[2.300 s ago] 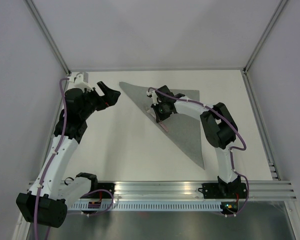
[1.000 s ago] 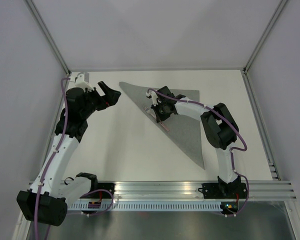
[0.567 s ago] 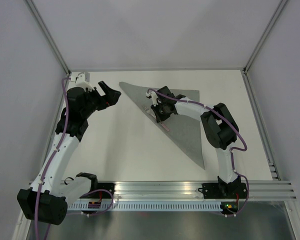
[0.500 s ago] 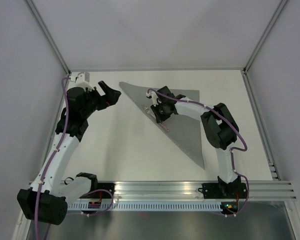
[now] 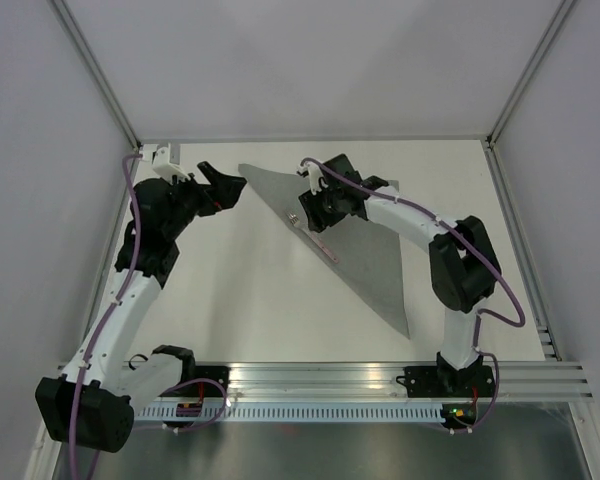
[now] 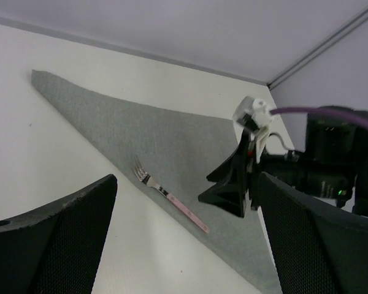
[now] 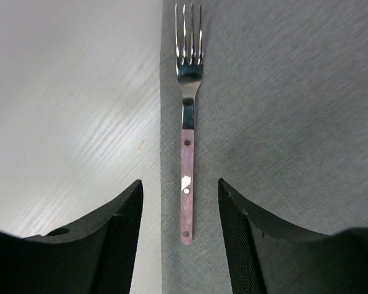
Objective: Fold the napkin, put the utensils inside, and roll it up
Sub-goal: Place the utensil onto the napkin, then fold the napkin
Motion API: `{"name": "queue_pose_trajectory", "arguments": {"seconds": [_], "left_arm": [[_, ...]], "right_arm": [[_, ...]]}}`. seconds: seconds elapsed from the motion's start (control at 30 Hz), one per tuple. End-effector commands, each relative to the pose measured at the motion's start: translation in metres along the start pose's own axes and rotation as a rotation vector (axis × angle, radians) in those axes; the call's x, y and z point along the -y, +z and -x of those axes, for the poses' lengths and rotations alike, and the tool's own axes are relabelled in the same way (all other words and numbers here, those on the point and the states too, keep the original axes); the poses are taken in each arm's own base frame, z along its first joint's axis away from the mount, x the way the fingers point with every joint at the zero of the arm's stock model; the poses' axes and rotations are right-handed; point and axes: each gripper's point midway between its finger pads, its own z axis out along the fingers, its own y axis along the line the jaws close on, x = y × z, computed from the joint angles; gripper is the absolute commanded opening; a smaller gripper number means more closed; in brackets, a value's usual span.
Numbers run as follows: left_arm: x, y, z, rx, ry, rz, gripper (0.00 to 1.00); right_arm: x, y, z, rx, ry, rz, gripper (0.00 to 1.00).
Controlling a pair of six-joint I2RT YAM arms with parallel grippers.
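Observation:
The grey napkin (image 5: 365, 240) lies folded into a triangle on the white table, its long edge running from the far left to the near right. One of the utensils, a fork (image 5: 313, 237) with a pinkish handle, rests on the cloth right along that edge. My right gripper (image 5: 318, 212) hovers open just above it; in the right wrist view the fork (image 7: 187, 165) lies free between the spread fingers (image 7: 119, 226) on the napkin (image 7: 282, 110). My left gripper (image 5: 228, 186) stands open left of the cloth, facing the fork (image 6: 168, 193).
The white camera mount on my left wrist hangs over the table's far left corner. Grey walls close in the back and both sides. A metal rail (image 5: 330, 375) runs along the near edge by the arm bases.
My right gripper has opened and let go of the fork, then drawn up and back from it. The fork stays on the napkin's edge. The left arm has barely shifted.

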Motion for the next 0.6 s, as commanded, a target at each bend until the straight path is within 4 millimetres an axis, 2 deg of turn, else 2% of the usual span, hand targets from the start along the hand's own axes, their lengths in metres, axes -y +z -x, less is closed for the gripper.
{"name": "queue_pose_trajectory", "arguments": {"seconds": [0.0, 0.03, 0.07, 0.13, 0.17, 0.23, 0.27, 0.3, 0.33, 0.37, 0.4, 0.43, 0.47, 0.53, 0.57], "left_arm": [[0.035, -0.006, 0.011, 0.074, 0.087, -0.156, 1.00], [0.037, -0.006, 0.006, 0.077, 0.114, -0.155, 1.00], [0.054, -0.007, -0.007, 0.059, 0.152, -0.191, 1.00], [0.060, -0.005, -0.017, 0.082, 0.264, -0.162, 1.00], [0.076, -0.005, -0.036, 0.069, 0.331, -0.199, 1.00], [0.084, -0.004, -0.066, 0.031, 0.390, -0.238, 1.00], [0.102, -0.008, -0.079, 0.040, 0.444, -0.283, 1.00], [0.110, -0.009, -0.091, 0.037, 0.478, -0.305, 1.00], [0.113, -0.006, -0.115, -0.003, 0.522, -0.320, 1.00], [0.134, -0.013, -0.133, 0.001, 0.595, -0.360, 0.99], [0.141, -0.014, -0.148, -0.017, 0.626, -0.368, 0.99], [0.144, -0.008, -0.173, -0.060, 0.693, -0.368, 0.99], [0.155, -0.014, -0.195, -0.078, 0.758, -0.385, 0.99], [0.168, -0.016, -0.218, -0.072, 0.817, -0.393, 0.99], [0.170, -0.018, -0.251, -0.105, 0.915, -0.399, 0.99]], "right_arm": [[0.018, -0.069, 0.071, 0.219, 0.071, -0.028, 0.58], [0.026, -0.081, 0.080, 0.249, 0.089, -0.026, 0.58], [0.050, -0.091, 0.081, 0.263, 0.133, -0.047, 0.58], [0.071, -0.111, 0.087, 0.303, 0.184, -0.042, 0.58], [0.102, -0.124, 0.085, 0.324, 0.233, -0.077, 0.58], [0.124, -0.142, 0.082, 0.355, 0.279, -0.089, 0.58], [0.148, -0.152, 0.077, 0.368, 0.317, -0.117, 0.58], [0.157, -0.161, 0.076, 0.384, 0.334, -0.129, 0.58], [0.164, -0.165, 0.072, 0.388, 0.353, -0.126, 0.58], [0.179, -0.172, 0.066, 0.389, 0.379, -0.149, 0.57], [0.185, -0.176, 0.063, 0.389, 0.389, -0.160, 0.57], [0.188, -0.178, 0.061, 0.390, 0.395, -0.164, 0.57], [0.197, -0.183, 0.058, 0.396, 0.415, -0.176, 0.57], [0.203, -0.183, 0.053, 0.396, 0.439, -0.179, 0.57], [0.206, -0.183, 0.052, 0.400, 0.448, -0.172, 0.57]]}}
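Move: Just beneath the right hand, some 7 cm down, the released fork lies diagonally along the napkin's folded edge; the napkin's far right corner is about 18 cm ahead and 24 cm to the right of this hand. From the left hand, high up and empty, the napkin's near corner is roughly 21 cm back, 38 cm right and 30 cm below, with the fork about 4 cm ahead, 17 cm right and equally far below. Pulling away from the fork with its fingers still half open, the right hand rises about 13 cm while swinging some 22 cm right and 10 cm forward, ending above the napkin's right edge. The left hand, wide open, sweeps about 23 cm right, 14 cm back and 10 cm down towards the napkin's near corner, turning clockwise some 35 degrees as its left side rolls up; it touches nothing. ##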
